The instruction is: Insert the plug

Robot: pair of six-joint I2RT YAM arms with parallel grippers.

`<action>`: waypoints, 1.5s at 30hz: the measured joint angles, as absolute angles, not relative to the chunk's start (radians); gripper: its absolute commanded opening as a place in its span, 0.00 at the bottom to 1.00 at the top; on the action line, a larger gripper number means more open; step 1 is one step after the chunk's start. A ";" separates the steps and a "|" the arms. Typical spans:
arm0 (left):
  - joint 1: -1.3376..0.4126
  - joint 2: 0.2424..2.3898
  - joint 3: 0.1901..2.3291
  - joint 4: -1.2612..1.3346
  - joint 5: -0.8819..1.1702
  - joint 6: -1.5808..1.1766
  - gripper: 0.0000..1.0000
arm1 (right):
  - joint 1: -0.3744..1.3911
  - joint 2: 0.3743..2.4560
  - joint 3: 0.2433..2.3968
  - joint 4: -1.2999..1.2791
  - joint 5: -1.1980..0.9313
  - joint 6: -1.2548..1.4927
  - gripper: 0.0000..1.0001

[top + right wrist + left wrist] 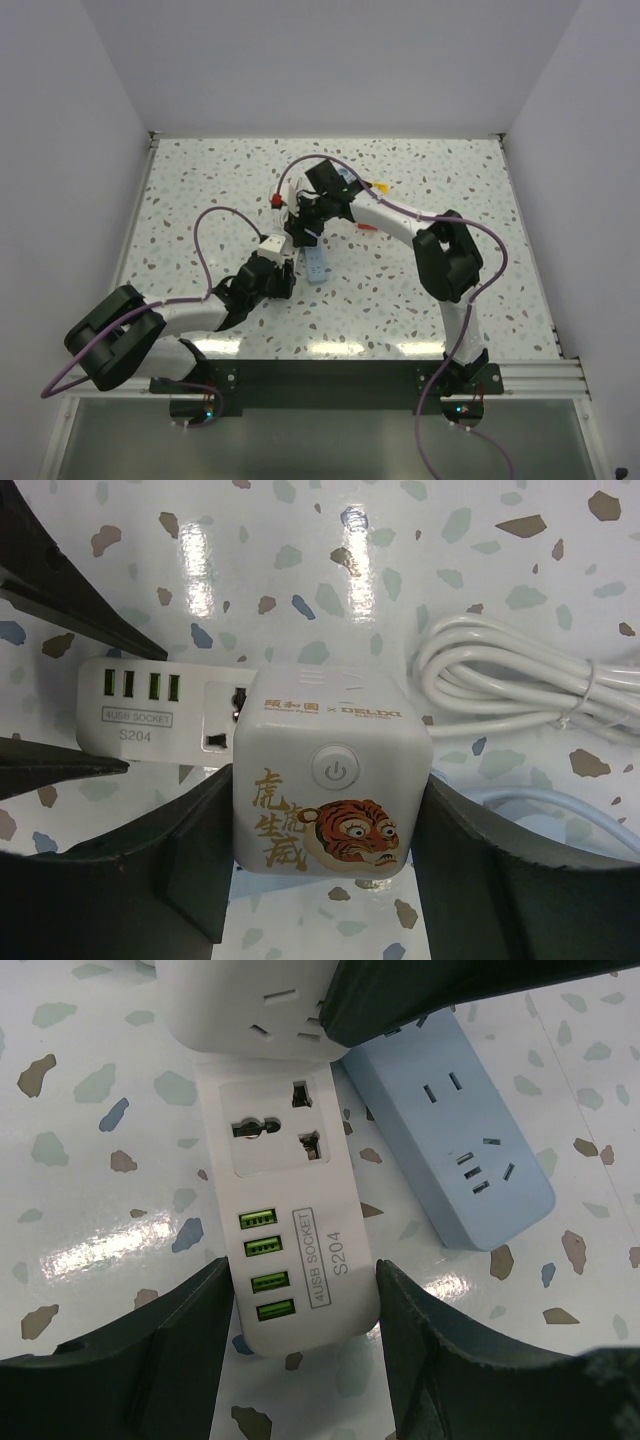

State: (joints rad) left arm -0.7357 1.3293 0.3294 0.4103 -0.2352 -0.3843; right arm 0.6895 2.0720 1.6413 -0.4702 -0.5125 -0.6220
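A white socket strip (285, 1210) marked S204, with green USB ports, lies on the speckled table (90, 1080). My left gripper (305, 1280) is shut on its USB end, one finger against each long side. My right gripper (322, 790) is shut on the plug, a white cube (330, 770) with a tiger picture and a power button. That cube (250, 1010) sits over the strip's far socket end (150, 710); its underside is hidden. In the top view the two grippers meet mid-table, left (275, 262) and right (300, 225).
A pale blue power strip (455, 1130) lies just right of the white strip, also in the top view (317, 265). A bundled white cord (520, 680) rests beside the cube. White walls surround the table on three sides.
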 measured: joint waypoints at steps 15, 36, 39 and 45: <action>-0.736 1.329 0.329 0.410 -0.235 -0.384 0.00 | 0.702 2.090 1.672 -0.503 -0.450 -0.632 0.00; -0.736 1.336 0.336 0.409 -0.234 -0.383 0.07 | 0.700 2.088 1.703 -0.570 -0.384 -0.631 0.00; -0.736 1.347 0.345 0.408 -0.233 -0.383 0.34 | 0.694 2.087 1.708 -0.583 -0.373 -0.627 0.00; -0.741 1.326 0.343 0.385 -0.234 -0.376 1.00 | 0.672 2.087 1.740 -0.635 -0.358 -0.619 0.00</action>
State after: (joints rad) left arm -0.7406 1.3262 0.3431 0.3855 -0.2340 -0.3763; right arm 0.6724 2.0872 1.7405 -0.6346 -0.3584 -0.6186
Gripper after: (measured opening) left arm 0.914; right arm 0.632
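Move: The far socket of the white power strip lies roughly 6 cm straight below the right hand, which already holds the white cube plug. The blue power strip's middle is about 2 cm back and 4 cm right of that hand, and the white cable coil about 11 cm ahead and 2 cm left. The left hand already pinches the white power strip near its USB end: the strip's middle lies some 6 cm ahead and 2 cm right of it, the far socket 11 cm ahead and 3 cm right. Rightward and somewhat forward, about 3.5 cm in all after a small settling down and most of it late, the right hand carries the still-gripped plug off the far socket towards the blue strip's side, staying nearly level while its fingertips tip some 10 degrees further down and it swings slightly clockwise. The left hand stays in place and at the end opens its fingers, letting go of the white strip. ##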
